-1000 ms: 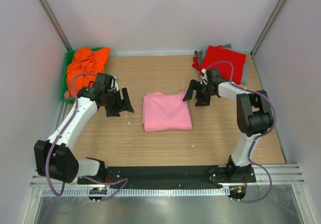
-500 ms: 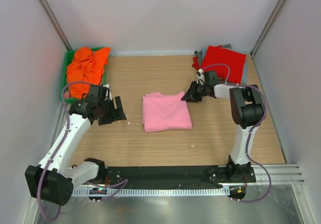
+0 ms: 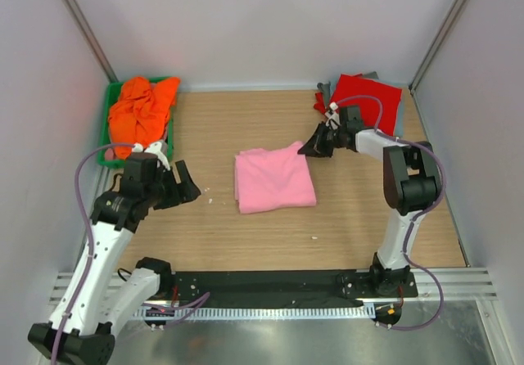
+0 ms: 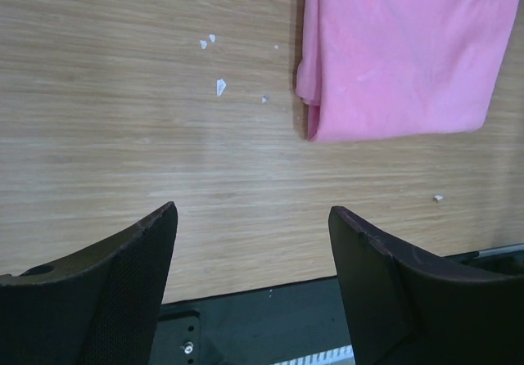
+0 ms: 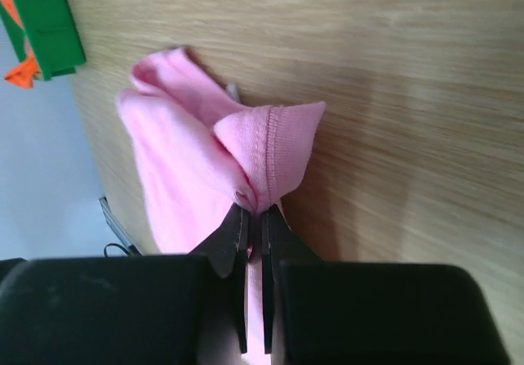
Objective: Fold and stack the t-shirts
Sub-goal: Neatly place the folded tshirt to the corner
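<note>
A folded light pink t-shirt (image 3: 274,181) lies in the middle of the wooden table. My right gripper (image 3: 313,146) is shut on its far right corner; in the right wrist view that corner (image 5: 270,148) bunches up between the closed jaws of the right gripper (image 5: 255,216). My left gripper (image 3: 182,187) hangs open to the left of the shirt, nothing between its fingers (image 4: 123,283), with the pink t-shirt (image 4: 401,50) ahead of it. A bright orange t-shirt (image 3: 141,111) fills the green bin. Red and grey t-shirts (image 3: 364,99) lie stacked at the back right.
The green bin (image 3: 106,140) stands at the back left against the wall. Small white scraps (image 4: 218,85) dot the wood near the left gripper. A black base strip (image 3: 270,283) runs along the near table edge.
My right gripper has shut on the pink shirt's far right corner and lifted it a little. My left arm has pulled back toward the near left, still open.
</note>
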You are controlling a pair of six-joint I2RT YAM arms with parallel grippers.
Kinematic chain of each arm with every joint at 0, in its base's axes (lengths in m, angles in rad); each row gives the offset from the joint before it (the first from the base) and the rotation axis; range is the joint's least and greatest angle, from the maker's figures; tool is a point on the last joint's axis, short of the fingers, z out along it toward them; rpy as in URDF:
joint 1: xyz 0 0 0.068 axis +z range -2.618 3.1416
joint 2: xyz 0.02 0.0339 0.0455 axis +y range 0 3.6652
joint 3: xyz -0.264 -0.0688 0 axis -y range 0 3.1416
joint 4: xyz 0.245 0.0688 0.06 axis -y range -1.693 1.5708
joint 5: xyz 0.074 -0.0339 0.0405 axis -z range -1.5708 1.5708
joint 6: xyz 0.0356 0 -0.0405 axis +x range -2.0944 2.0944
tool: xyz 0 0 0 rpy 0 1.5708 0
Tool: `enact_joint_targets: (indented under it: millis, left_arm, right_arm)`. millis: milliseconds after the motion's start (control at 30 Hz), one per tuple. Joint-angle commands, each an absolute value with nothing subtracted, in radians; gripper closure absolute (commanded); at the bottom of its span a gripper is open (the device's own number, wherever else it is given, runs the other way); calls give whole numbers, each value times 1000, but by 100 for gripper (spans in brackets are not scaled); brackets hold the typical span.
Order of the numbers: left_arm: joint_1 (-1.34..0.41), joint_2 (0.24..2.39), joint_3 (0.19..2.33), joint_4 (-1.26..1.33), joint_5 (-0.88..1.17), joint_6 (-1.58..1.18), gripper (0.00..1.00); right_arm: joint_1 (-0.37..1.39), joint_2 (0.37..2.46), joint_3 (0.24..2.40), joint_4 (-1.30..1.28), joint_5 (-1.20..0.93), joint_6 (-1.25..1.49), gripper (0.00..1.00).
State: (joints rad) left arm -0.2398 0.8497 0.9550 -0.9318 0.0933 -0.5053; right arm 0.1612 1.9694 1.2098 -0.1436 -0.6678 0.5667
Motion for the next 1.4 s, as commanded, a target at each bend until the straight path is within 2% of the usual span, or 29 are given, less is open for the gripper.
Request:
enact_joint_targets:
  millis: [0, 467, 1033, 1267, 1367]
  left_arm:
    - [-236, 758, 907, -885, 86, -554, 24]
    - [-236, 759, 890, -874, 80, -565, 24]
    - [-235, 773, 891, -879, 71, -569, 25]
    - [-230, 784, 891, -879, 74, -569, 25]
    - [-227, 788, 891, -877, 75, -569, 25]
  right_arm:
    - [141, 1839, 1333, -227, -644, 552, 98]
    - [91, 1871, 1653, -484, -555, 489, 99]
    - [15, 2120, 2344, -830, -512, 436, 98]
    - [-60, 2189, 2566, -821, -552, 526, 99]
    - [-95, 2191, 2577, -782, -600, 572, 99]
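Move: My right hand already pinches the pink t-shirt by its far right corner; the shirt's middle lies about 9 cm left, 8 cm back and 4 cm lower. The red-topped stack in the corner is roughly 17 cm ahead, 19 cm to the right and 2 cm below this hand, with the back wall some 24 cm straight ahead. From my left hand the stack lies about 36 cm ahead, 49 cm right and 16 cm below. With my right fingers kept shut on the pink t-shirt's corner, I hoist it some 26 cm, fast at first, while carrying it about 15 cm forward and 12 cm to the right towards the stack. On the way my wrist turns about 30 degrees, tipping the fingers up and swinging them clockwise. ##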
